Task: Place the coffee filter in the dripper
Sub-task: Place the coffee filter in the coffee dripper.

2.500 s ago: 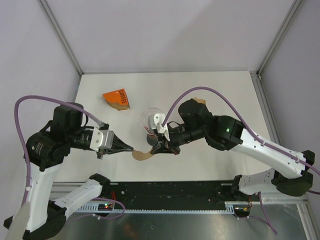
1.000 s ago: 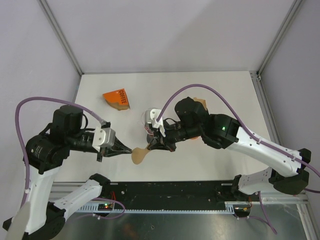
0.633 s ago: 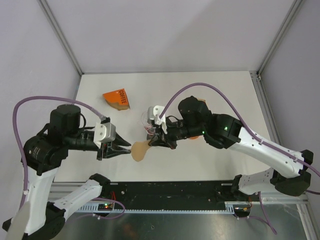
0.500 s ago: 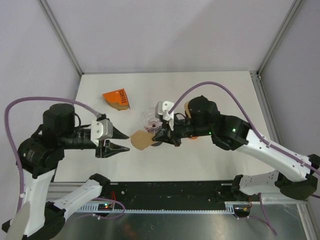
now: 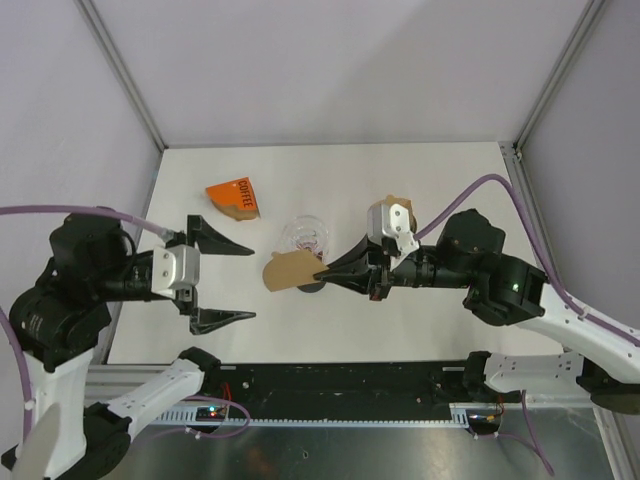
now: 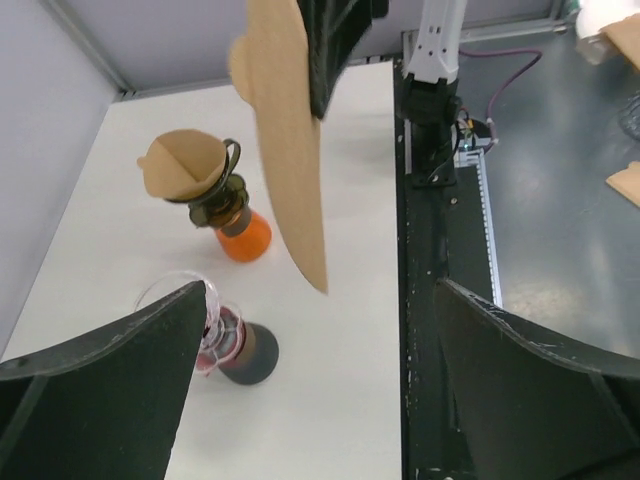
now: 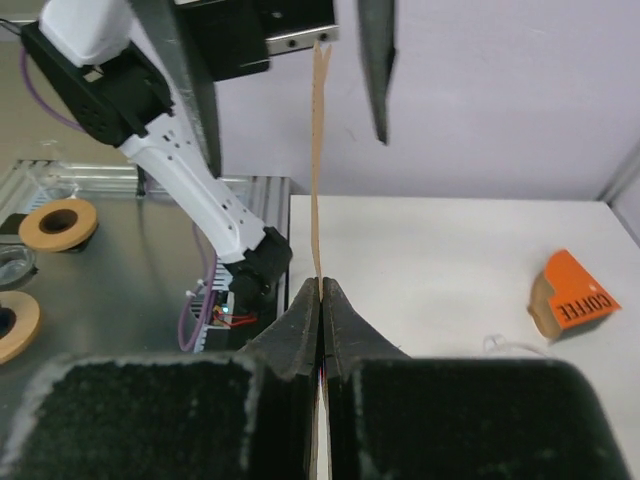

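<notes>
My right gripper (image 5: 325, 272) is shut on one edge of the brown paper coffee filter (image 5: 288, 272) and holds it in the air, just in front of the clear glass dripper (image 5: 305, 236) on its dark base. In the right wrist view the coffee filter (image 7: 318, 150) stands edge-on, pinched in the right gripper (image 7: 320, 287). My left gripper (image 5: 253, 284) is wide open to the left of the filter, apart from it. The left wrist view shows the coffee filter (image 6: 290, 150) hanging above the table, the dripper (image 6: 225, 335) below left, and the left gripper (image 6: 320, 300) empty.
An orange COFFEE box (image 5: 234, 198) lies at the back left. A second dripper on an orange base (image 6: 245, 238), with a filter (image 6: 180, 165) in it, stands to the right of the clear one, partly hidden by the right arm in the top view. The table's near edge meets a black rail (image 5: 330, 385).
My left gripper has let go of the filter, opened wide and risen a little. The right gripper, still shut on the filter, has lifted it and moved right.
</notes>
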Controlling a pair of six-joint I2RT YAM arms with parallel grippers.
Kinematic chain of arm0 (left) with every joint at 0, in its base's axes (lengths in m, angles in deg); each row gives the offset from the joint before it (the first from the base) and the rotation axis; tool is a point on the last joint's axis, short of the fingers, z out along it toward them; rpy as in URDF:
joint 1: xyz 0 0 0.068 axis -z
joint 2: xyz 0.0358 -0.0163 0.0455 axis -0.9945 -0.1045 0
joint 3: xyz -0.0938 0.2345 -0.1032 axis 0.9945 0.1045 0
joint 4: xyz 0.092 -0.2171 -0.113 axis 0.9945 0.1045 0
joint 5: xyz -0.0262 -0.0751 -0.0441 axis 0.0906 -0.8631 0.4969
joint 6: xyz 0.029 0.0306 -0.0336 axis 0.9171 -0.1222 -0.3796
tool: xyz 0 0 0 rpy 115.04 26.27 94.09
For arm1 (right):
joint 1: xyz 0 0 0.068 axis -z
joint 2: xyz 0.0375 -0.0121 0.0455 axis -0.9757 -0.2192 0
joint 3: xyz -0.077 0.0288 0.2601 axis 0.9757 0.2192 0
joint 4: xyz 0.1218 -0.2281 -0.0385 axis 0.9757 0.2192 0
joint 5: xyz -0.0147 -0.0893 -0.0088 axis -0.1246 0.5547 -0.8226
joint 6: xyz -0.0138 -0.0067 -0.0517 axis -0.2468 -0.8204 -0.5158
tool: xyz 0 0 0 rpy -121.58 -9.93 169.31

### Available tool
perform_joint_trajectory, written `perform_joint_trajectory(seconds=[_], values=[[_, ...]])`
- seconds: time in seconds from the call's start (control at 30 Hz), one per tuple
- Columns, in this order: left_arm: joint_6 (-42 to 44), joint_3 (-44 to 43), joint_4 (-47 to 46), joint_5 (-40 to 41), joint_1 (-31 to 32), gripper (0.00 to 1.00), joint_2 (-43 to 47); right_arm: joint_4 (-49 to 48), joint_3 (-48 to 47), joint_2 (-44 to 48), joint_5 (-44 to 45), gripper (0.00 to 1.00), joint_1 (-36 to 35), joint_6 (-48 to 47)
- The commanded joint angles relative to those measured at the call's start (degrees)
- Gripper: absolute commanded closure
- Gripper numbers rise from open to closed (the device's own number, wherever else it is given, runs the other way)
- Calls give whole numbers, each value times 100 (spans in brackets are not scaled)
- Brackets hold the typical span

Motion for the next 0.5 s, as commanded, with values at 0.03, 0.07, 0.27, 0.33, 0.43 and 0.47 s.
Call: perform_joint_trajectory(seconds=[0.03,0.07,0.27,0.33,0.43,0.47], values=[[-81,-378,-262,-791,32,0,-371,-816,50,-54,-93,100,-230,-25],[-71,-374,-262,-868,32,0,-384,-860,50,-61,-111,100,-251,-23],[89,220,-263,-1788,33,29,-360,-1126,50,-200,-169,100,-305,-26],[130,350,-267,-1833,28,55,-365,-1219,50,-265,-251,100,-306,-25],[130,211,-268,-1729,34,87,-395,-1207,45,-322,-290,100,-306,-37],[109,148,-265,-1663,33,94,-409,-1170,48,-335,-267,100,-302,-47]])
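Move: The coffee filter, held out in the right gripper, has its middle about 6 cm to the right of the open left hand and 2 cm ahead, about level. From the right hand, the left gripper waits some 10 cm to the left, 1 cm back and level. The clear dripper on its dark cup stands about 27 cm ahead of the left hand, 5 cm to its right and 28 cm below. The green dripper stands 8 cm beyond the clear one and 20 cm to its right. Bring the left gripper about 2 cm right onto the filter's free end, easing a little back, turning some 15 degrees clockwise and rising slightly before sinking again, then close the wide-open fingers to pinch the paper. Meanwhile keep the right gripper's hold and feed the filter about 2.5 cm left to meet them, drawing slightly back and up. ##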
